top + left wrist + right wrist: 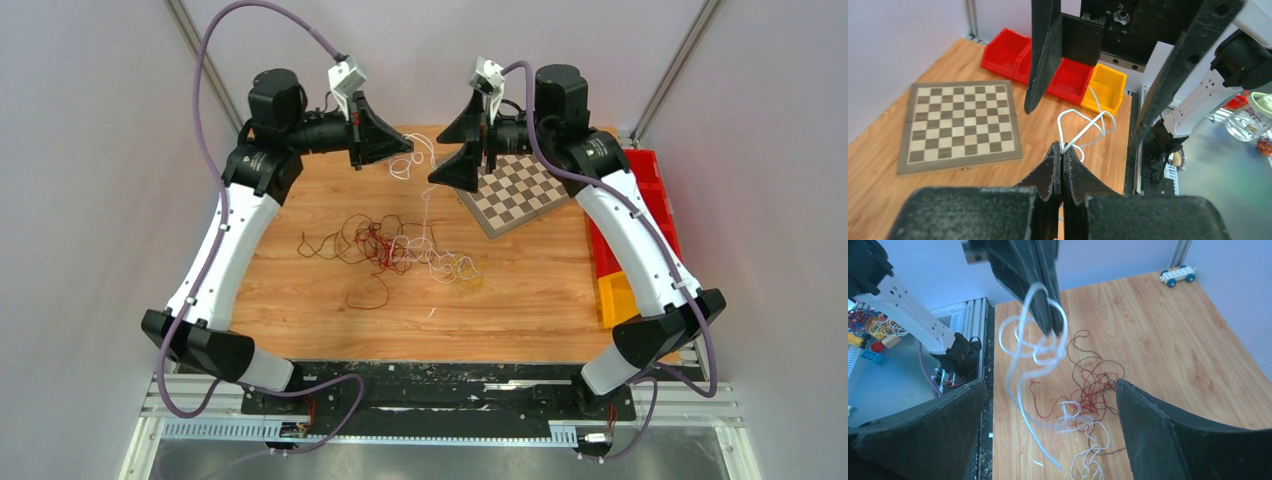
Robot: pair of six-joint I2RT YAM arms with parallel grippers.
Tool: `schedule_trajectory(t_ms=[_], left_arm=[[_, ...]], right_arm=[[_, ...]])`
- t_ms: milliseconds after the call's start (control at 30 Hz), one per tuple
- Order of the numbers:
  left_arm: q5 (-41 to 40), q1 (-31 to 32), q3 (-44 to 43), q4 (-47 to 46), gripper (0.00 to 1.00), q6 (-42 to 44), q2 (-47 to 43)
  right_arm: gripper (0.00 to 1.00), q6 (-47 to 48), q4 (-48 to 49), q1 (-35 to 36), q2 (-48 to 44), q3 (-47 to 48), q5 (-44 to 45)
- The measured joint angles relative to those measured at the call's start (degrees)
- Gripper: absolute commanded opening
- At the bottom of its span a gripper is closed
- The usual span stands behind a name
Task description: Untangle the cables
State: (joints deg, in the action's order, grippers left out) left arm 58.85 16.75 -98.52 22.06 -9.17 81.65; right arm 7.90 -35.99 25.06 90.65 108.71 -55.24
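Note:
The cables lie as a tangle [385, 240] of red, dark brown, white and yellow-orange wire in the middle of the wooden table [520, 290]. My left gripper [408, 148] is raised over the far side and shut on a white cable [405, 165], whose loops hang from its tips and trail down to the tangle. In the left wrist view its fingertips [1062, 150] pinch that white cable [1083, 132]. My right gripper [435, 158] faces it, open, its fingers on either side of the loops and touching nothing. In the right wrist view the right gripper [1050, 384] frames the blurred white cable [1028, 429] and the tangle [1093, 390].
A chessboard [515, 195] lies at the far right of the table. Red bins [650, 190] and a yellow bin [618, 298] stand along the right edge. A small toy car [1177, 275] sits at a table corner in the right wrist view.

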Motion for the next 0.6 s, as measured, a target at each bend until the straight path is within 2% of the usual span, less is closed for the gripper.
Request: schedule_trajectory(t_ms=[67, 100, 167, 200, 233, 267, 367, 400, 433, 467, 500, 533, 567, 600], left_arm=[[0.00, 2.19, -1.49, 0.42, 0.00, 0.59, 2.08], [0.00, 2.89, -1.84, 0.48, 0.00, 0.76, 2.71], [0.00, 4.13, -2.21, 0.87, 0.00, 0.98, 3.63], [-0.02, 4.61, -2.21, 1.05, 0.00, 1.01, 3.89], [-0.04, 4.83, -2.21, 1.09, 0.00, 1.01, 4.00], [-0.22, 5.03, -2.21, 1.14, 0.00, 0.98, 4.02], [-1.20, 5.16, -2.56, 1.53, 0.00, 1.68, 4.02], [-1.73, 5.16, -2.60, 1.84, 0.06, 2.08, 4.02], [-2.40, 5.14, -2.60, 2.51, 0.22, 2.60, 4.02], [-3.10, 5.20, -2.60, 3.06, 0.30, 3.21, 4.02], [-3.69, 5.40, -2.60, 3.54, 0.44, 3.82, 4.02], [-4.39, 5.29, -2.60, 4.13, 0.53, 4.24, 4.02], [-4.90, 4.81, -2.60, 4.31, 0.70, 4.66, 4.00], [-5.46, 4.15, -2.62, 4.59, 0.84, 5.11, 3.98]], right_arm=[[0.89, -1.11, 2.03, 1.49, 0.00, 0.00, 0.87], [0.76, -1.49, 2.73, 1.90, 0.02, 0.00, 1.29], [0.36, -1.97, 3.78, 2.36, 0.11, 0.00, 1.77], [0.20, -2.40, 4.17, 2.56, 0.13, -0.02, 2.21], [0.07, -2.34, 4.48, 2.58, 0.13, -0.13, 2.27], [0.01, -2.36, 4.68, 2.64, 0.13, -0.28, 2.45], [0.00, -2.43, 5.33, 2.38, -0.28, -1.90, 3.72], [0.00, -2.36, 5.44, 2.16, -0.50, -2.67, 3.91], [0.00, -2.27, 5.42, 1.90, -0.72, -3.23, 4.04], [0.00, -2.27, 5.35, 1.53, -0.94, -3.63, 4.04], [0.00, -2.36, 5.20, 0.61, -1.11, -3.78, 3.67], [0.00, -2.58, 4.90, -0.63, -1.40, -3.78, 3.63], [0.00, -2.97, 4.81, -2.25, -1.66, -3.76, 3.56], [0.00, -3.56, 4.70, -4.85, -1.90, -3.61, 3.37]])
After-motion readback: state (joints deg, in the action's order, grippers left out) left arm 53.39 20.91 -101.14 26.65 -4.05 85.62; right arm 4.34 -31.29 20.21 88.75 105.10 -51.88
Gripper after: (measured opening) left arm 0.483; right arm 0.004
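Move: The left hand holds the white cable; the right hand's open fingers, its goal, are about 6 cm to its right, 2 cm back and 3 cm lower. From the right hand, the cable's loop lies some 4 cm left, 2 cm ahead, 2 cm up. On the table, 42 cm below, the white-yellow heap is straight ahead 0, 1 cm right; the red tangle 4 cm ahead, 12 cm left; the chessboard 20 cm ahead, 15 cm right. Left hand brings the white cable about 3 cm rightward; right hand pinches it, left opens, right starts drawing away. ##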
